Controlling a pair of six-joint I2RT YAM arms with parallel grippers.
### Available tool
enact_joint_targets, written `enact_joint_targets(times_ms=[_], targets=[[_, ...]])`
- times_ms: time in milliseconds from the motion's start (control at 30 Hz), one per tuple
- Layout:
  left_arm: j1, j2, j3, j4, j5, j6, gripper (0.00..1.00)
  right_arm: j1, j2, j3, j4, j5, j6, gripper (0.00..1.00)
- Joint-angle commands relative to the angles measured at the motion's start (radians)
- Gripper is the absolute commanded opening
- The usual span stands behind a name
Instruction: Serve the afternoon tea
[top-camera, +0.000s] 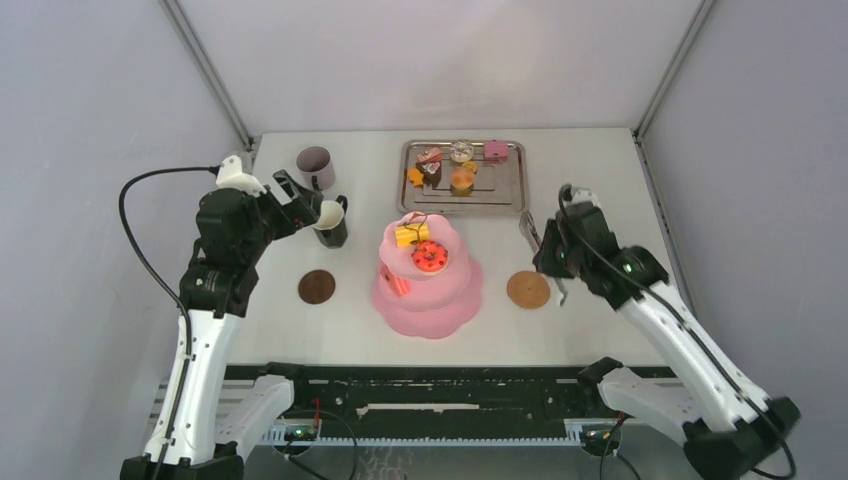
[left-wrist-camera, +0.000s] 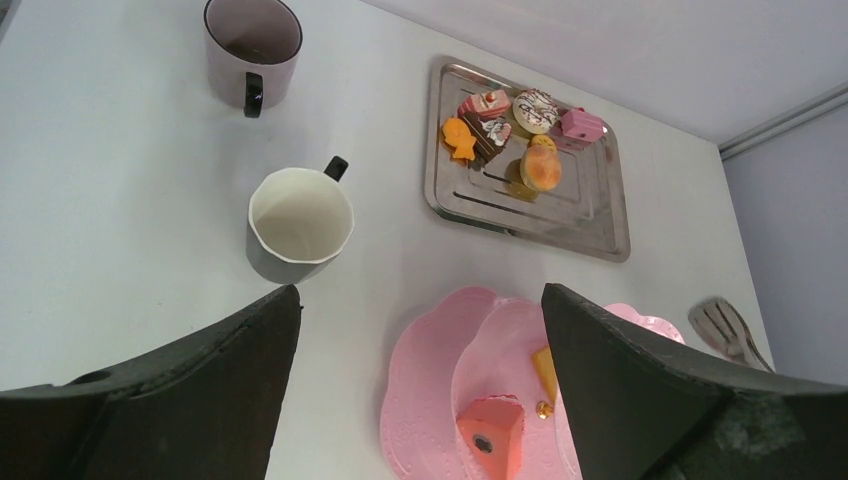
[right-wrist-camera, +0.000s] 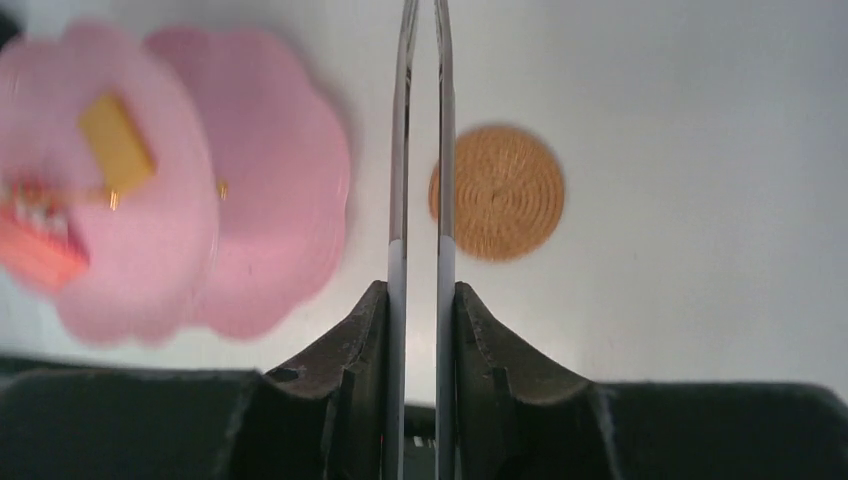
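The pink three-tier stand (top-camera: 428, 300) stands mid-table with a yellow cake (top-camera: 410, 234), a red round cake (top-camera: 431, 257) and an orange wedge (top-camera: 397, 283) on its tiers. Several more toy cakes (top-camera: 450, 168) lie on the steel tray (top-camera: 510, 205). My left gripper (top-camera: 300, 205) is open just left of the black mug (top-camera: 332, 224), with nothing between its fingers; the mauve mug (top-camera: 315, 165) is behind it. My right gripper (top-camera: 548, 255) is shut on metal tongs (top-camera: 528, 228), right of the stand. In the right wrist view the tongs' blades (right-wrist-camera: 400, 150) run up from the gripper (right-wrist-camera: 421, 290).
A dark brown coaster (top-camera: 316, 286) lies left of the stand and a tan coaster (top-camera: 528, 289) right of it, below the tongs. In the left wrist view the black mug (left-wrist-camera: 298, 225), mauve mug (left-wrist-camera: 252, 50) and tray (left-wrist-camera: 600, 215) lie ahead.
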Motion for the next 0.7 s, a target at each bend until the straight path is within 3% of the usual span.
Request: enact_joint_targets(times_ms=[0, 300, 667], targets=[[0.008, -0.009, 0.006, 0.030, 0.003, 0.000, 0.94, -0.197, 0.174, 0.081, 0.344, -0.154, -0.079, 0.35], [0.009, 0.018, 0.034, 0.014, -0.019, 0.018, 0.94, -0.250, 0.550, 0.328, 0.454, -0.342, -0.132, 0.45], [0.010, 0.060, 0.065, 0.006, -0.041, 0.025, 0.94, -0.296, 0.757, 0.391, 0.583, -0.488, -0.032, 0.53]])
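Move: The bread roll on the tray lies about 27 cm ahead of the right hand, 13 cm to its left and 16 cm below; this hand already holds the tongs. Behind the roll, the white doughnut is 37 cm ahead and 14 left, the pink cube 37 ahead and 5 left. The chocolate cake slice sits 30 ahead and 20 left. From the left hand, the roll is some 20 cm ahead, 30 right and 28 below. The bread roll is approached with the tongs, still held by the right hand, which sweeps fast forward about 20 cm to the tray, bearing some 6 cm left after the first stretch and sinking about 3 cm at the end. The fingers open partly, letting the tongs' arms spread while keeping them between the pads, and the wrist rolls some 15 degrees, left side up. ##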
